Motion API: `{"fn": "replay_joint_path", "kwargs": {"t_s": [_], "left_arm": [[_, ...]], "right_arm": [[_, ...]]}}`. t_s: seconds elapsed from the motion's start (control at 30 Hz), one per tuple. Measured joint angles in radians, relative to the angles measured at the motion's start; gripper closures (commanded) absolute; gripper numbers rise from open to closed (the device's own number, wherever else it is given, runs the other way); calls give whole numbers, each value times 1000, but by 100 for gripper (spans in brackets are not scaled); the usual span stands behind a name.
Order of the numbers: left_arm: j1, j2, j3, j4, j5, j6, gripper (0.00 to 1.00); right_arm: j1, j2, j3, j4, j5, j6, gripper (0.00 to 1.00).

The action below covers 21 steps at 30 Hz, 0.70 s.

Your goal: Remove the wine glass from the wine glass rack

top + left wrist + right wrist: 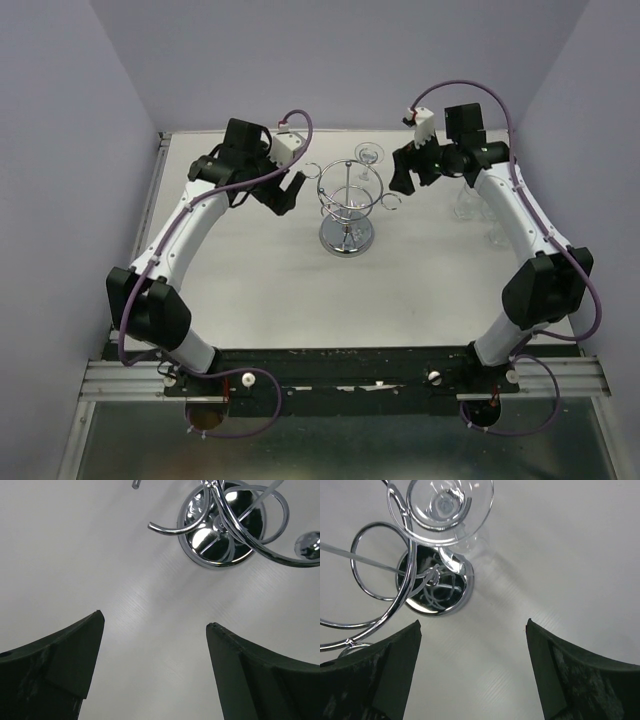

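The chrome wine glass rack (346,208) stands mid-table on its round shiny base (346,238). A clear wine glass (369,156) sits upright in a loop on the rack's far side. In the right wrist view the wine glass (445,505) shows rim-up above the rack base (437,600). My right gripper (405,176) hovers just right of the rack, open and empty, and in its own view the right gripper (474,623) is clear of the glass. My left gripper (288,192) hangs left of the rack; the left gripper (155,625) is open over bare table, with the rack base (222,535) ahead.
Three more clear glasses (466,205) (495,237) stand on the table at the right, under the right arm. The rack's wire loops (372,567) stick out toward both grippers. Purple walls close in the white table (260,290) on three sides.
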Motion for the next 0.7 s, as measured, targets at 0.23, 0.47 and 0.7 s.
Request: {"fn": "replay_joint_path", "kwargs": {"t_s": [0.23, 0.47, 0.7], "left_arm": [[-2, 116, 136, 4, -55, -15, 1], [-10, 247, 246, 22, -81, -67, 1], [-11, 325, 344, 19, -137, -76, 1]], "right_arm": [[20, -58, -117, 4, 36, -9, 9], [46, -79, -132, 6, 60, -9, 9], [74, -127, -185, 7, 62, -10, 9]]}}
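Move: The left hook of the rack's ring lies about 5 cm ahead and 6 cm to the right of the left hand, nearly level with it. The rack's post stands some 16 cm to that hand's right and 1 cm ahead. From the right hand, the right hook is about 7 cm back, 3 cm left and slightly lower. The last wine glass hangs some 5 cm ahead and 8 cm left of it, the post 13 cm left and 3 cm back. With its open fingers outside the hooks, the right hand pushes the right hook back, first sinking about 2 cm, then drawing on back to some 4.5 cm. The left hand sweeps forward about 9 cm up beside the left hook, its near finger coming against it, the wrist turning slightly counter-clockwise. Both grippers stay open. ##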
